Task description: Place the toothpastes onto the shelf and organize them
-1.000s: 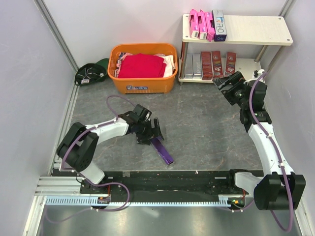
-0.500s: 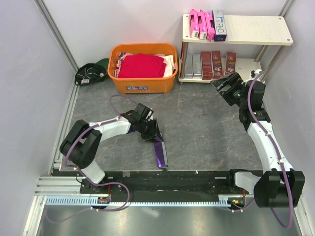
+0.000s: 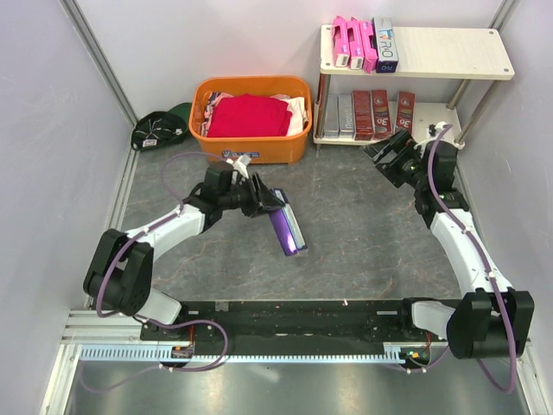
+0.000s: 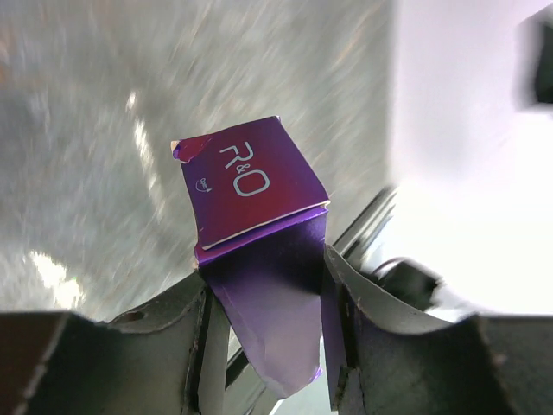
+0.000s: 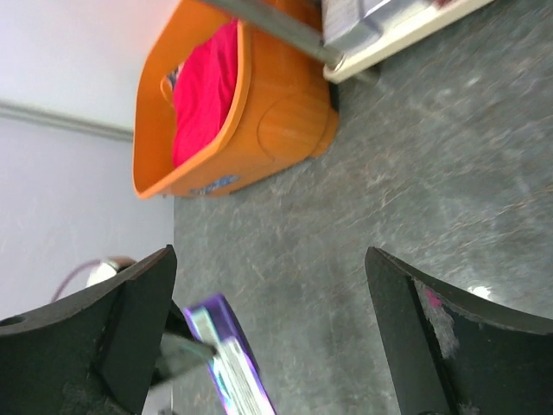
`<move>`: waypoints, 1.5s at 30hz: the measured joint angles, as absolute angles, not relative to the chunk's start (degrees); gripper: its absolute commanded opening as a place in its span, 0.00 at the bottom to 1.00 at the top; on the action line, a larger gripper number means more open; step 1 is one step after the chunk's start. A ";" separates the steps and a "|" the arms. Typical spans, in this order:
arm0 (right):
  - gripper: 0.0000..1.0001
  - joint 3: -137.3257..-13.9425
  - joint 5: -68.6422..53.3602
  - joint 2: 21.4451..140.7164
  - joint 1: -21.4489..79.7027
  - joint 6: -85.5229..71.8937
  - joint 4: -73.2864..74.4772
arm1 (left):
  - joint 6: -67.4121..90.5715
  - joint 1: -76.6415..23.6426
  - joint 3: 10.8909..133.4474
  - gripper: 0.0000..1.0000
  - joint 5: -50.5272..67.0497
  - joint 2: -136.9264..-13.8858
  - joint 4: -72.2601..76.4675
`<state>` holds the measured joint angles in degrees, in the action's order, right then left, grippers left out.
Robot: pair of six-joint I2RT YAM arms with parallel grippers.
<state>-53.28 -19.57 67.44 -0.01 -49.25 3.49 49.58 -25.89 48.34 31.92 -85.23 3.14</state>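
My left gripper [image 3: 263,206] is shut on a dark purple toothpaste box [image 3: 287,229] and holds it above the floor; the left wrist view shows the box end [image 4: 251,186] between the fingers [image 4: 354,303]. The box also shows in the right wrist view [image 5: 229,363]. The cream two-tier shelf [image 3: 449,52] stands at the back right. Hot pink boxes [image 3: 354,41] and a dark box [image 3: 385,43] stand on its top board. Silver-grey [image 3: 339,114] and dark red boxes [image 3: 380,112] stand on the lower board. My right gripper [image 3: 386,157] is open and empty in front of the shelf.
An orange basket [image 3: 251,147] with red cloth [image 3: 249,115] stands left of the shelf, also in the right wrist view [image 5: 259,112]. A dark green bundle [image 3: 160,128] lies at the back left. Grey walls close in both sides.
My left gripper has lifted the purple box off the floor and carried it up and toward the back. My right gripper has drifted slightly left.
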 measured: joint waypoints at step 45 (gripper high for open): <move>0.52 -40.40 -32.95 94.50 30.55 -96.14 -66.57 | 75.66 -8.91 38.70 0.46 31.16 -76.23 46.48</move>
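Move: The left hand already grips the purple toothpaste near its far end; the box's middle lies some 5 cm back, 3 cm right and 2 cm below that hand. The open right hand, which goes for the box, has its middle about 15 cm back, 24 cm left and 14 cm below. From the left hand, the orange bin is some 25 cm ahead, 6 cm left and 6 cm below; two red boxes stand about 15 cm ahead of the right hand, 2 cm left and 12 cm lower. Keeping its grip, the left hand lifts the purple toothpaste about 15 cm while carrying it left and forward towards the bin, its fingers swinging up from their downward slant to about level, and nearly stops once the box is up. The right hand sweeps some 24 cm left and 8 cm back to the box's free end, turning about 40 degrees counter-clockwise and rolling its left side up until its fingers point left, then begins closing around that end while the left hand still holds on. ##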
